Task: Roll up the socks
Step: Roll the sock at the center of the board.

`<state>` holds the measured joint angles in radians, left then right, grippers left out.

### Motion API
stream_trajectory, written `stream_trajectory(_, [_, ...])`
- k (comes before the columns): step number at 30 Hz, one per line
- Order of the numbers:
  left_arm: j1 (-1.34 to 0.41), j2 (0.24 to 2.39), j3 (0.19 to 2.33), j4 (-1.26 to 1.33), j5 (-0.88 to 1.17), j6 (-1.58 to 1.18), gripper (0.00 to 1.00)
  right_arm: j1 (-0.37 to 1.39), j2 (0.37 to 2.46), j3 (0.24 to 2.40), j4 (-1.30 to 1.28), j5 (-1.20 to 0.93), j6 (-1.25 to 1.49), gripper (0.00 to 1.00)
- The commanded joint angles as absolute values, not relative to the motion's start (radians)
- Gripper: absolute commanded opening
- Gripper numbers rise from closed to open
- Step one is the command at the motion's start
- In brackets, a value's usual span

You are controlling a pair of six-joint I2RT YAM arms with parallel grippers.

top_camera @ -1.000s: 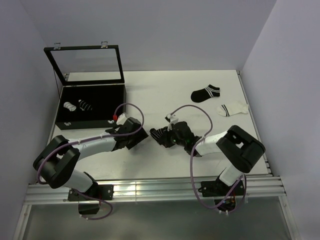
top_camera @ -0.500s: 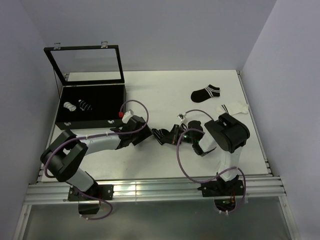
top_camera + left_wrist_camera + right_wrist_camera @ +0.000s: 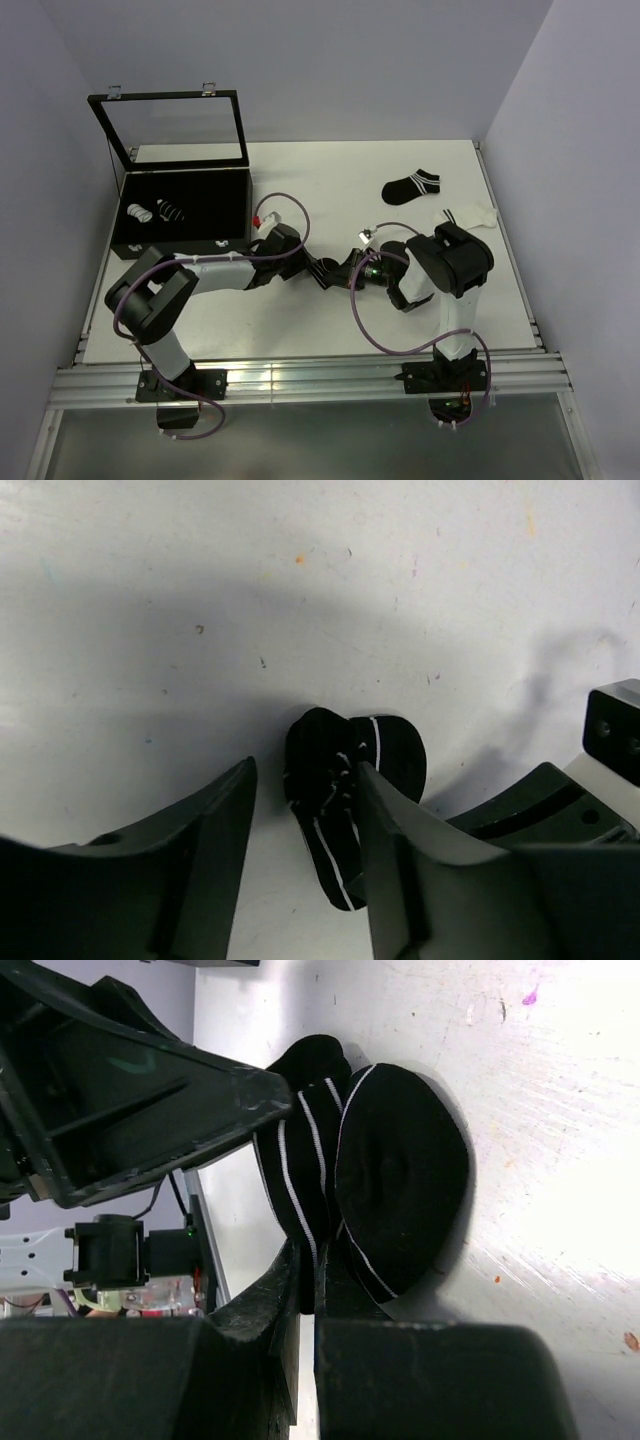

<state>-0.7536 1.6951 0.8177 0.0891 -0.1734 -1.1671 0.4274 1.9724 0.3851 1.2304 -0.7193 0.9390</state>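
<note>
A black sock with thin white stripes (image 3: 326,272) (image 3: 340,770) (image 3: 400,1175), folded into a loose bundle, lies at the middle of the table. My right gripper (image 3: 340,277) (image 3: 316,1260) is shut on its edge, low over the table. From the left, my left gripper (image 3: 303,266) (image 3: 305,770) stands open around the bundle's other end; its right finger (image 3: 400,825) is against the sock, and a gap is left at the left finger (image 3: 215,820). A flat black sock (image 3: 411,186) and a flat white sock (image 3: 465,216) lie at the far right.
A black box (image 3: 182,240) with its glass lid (image 3: 170,128) raised stands at the far left, with two rolled socks (image 3: 155,213) inside. Side walls close the table in on the left and right. A metal rail (image 3: 300,380) runs along the near edge.
My left gripper has moved right up to the sock bundle and its jaws have narrowed around it. The right arm has turned at the wrist, its gripper staying shut on the sock.
</note>
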Motion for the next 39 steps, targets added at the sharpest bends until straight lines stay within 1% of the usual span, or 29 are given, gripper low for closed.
stream_trajectory(1, [-0.767, 1.749, 0.825, 0.020, -0.156, -1.140, 0.50, 0.417, 1.948, 0.376, 1.111, -0.690, 0.897, 0.00])
stream_trajectory(2, [-0.767, 1.758, 0.830, 0.014, -0.152, -1.137, 0.47, 0.417, 1.934, 0.383, 1.053, -0.684, 0.867, 0.00])
stream_trajectory(4, [-0.770, 1.769, 0.836, 0.008, -0.150, -1.134, 0.37, 0.417, 1.898, 0.391, 0.993, -0.658, 0.832, 0.02])
stream_trajectory(5, [-0.772, 1.778, 0.845, 0.003, -0.149, -1.129, 0.35, 0.419, 1.860, 0.397, 0.935, -0.650, 0.803, 0.03])
stream_trajectory(6, [-0.773, 1.781, 0.848, 0.002, -0.147, -1.126, 0.29, 0.420, 1.838, 0.400, 0.905, -0.640, 0.786, 0.05])
stream_trajectory(8, [-0.776, 1.789, 0.868, -0.030, -0.147, -1.117, 0.28, 0.428, 1.768, 0.414, 0.803, -0.602, 0.731, 0.13])
stream_trajectory(9, [-0.781, 1.790, 0.882, -0.043, -0.152, -1.108, 0.24, 0.434, 1.741, 0.419, 0.763, -0.586, 0.707, 0.19])
stream_trajectory(10, [-0.781, 1.793, 0.890, -0.054, -0.156, -1.103, 0.23, 0.449, 1.711, 0.435, 0.720, -0.543, 0.660, 0.22])
stream_trajectory(12, [-0.787, 1.795, 0.903, -0.084, -0.167, -1.094, 0.17, 0.471, 1.614, 0.451, 0.593, -0.491, 0.606, 0.29])
stream_trajectory(13, [-0.788, 1.796, 0.919, -0.093, -0.170, -1.080, 0.17, 0.485, 1.580, 0.468, 0.513, -0.451, 0.553, 0.32])
stream_trajectory(14, [-0.790, 1.798, 0.925, -0.115, -0.175, -1.072, 0.16, 0.521, 1.510, 0.478, 0.471, -0.372, 0.522, 0.35])
stream_trajectory(15, [-0.792, 1.799, 0.933, -0.124, -0.175, -1.060, 0.17, 0.544, 1.481, 0.489, 0.430, -0.310, 0.491, 0.37])
stream_trajectory(16, [-0.792, 1.802, 0.948, -0.132, -0.176, -1.055, 0.16, 0.569, 1.451, 0.511, 0.355, -0.251, 0.436, 0.42])
stream_trajectory(17, [-0.792, 1.804, 0.956, -0.143, -0.179, -1.051, 0.17, 0.622, 1.421, 0.517, 0.333, -0.127, 0.408, 0.46])
stream_trajectory(21, [-0.795, 1.810, 0.985, -0.182, -0.178, -1.028, 0.17, 0.728, 1.300, 0.500, 0.327, 0.053, 0.302, 0.47])
stream_trajectory(24, [-0.793, 1.819, 1.008, -0.210, -0.173, -1.020, 0.18, 0.799, 1.289, 0.494, 0.351, 0.133, 0.218, 0.47])
stream_trajectory(27, [-0.795, 1.825, 1.029, -0.232, -0.163, -1.015, 0.18, 0.871, 1.310, 0.512, 0.351, 0.202, 0.148, 0.45])
stream_trajectory(34, [-0.795, 1.838, 1.058, -0.258, -0.149, -1.009, 0.18, 1.004, 1.420, 0.574, 0.342, 0.340, 0.080, 0.45])
stream_trajectory(39, [-0.795, 1.836, 1.063, -0.261, -0.140, -1.006, 0.18, 1.049, 1.537, 0.624, 0.313, 0.414, 0.066, 0.45])
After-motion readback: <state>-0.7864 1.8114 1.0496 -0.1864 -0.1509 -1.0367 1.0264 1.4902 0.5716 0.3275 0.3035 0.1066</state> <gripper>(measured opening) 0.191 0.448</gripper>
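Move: The sock on the board lies between my hands. Its middle is about 3 cm right of my open left hand, 2 cm back and 2 cm lower, and about 3 cm left of my right hand, 2 cm ahead and 1 cm lower; the right still pinches one end. From the left, the black box is some 32 cm left and 12 cm ahead. From the right, the spare black sock is roughly 20 cm right and 24 cm ahead. I shift my left hand about 2 cm right and slightly down, closing its fingers on the bunched sock, and keep hold with a small tilt. As that grip closes, my right hand opens about halfway, lets go and lifts some 6 cm. It turns from its shallow leftward reach to point forward-left and more steeply down, then sinks 4 cm, easing left and back to the sock's near edge. ##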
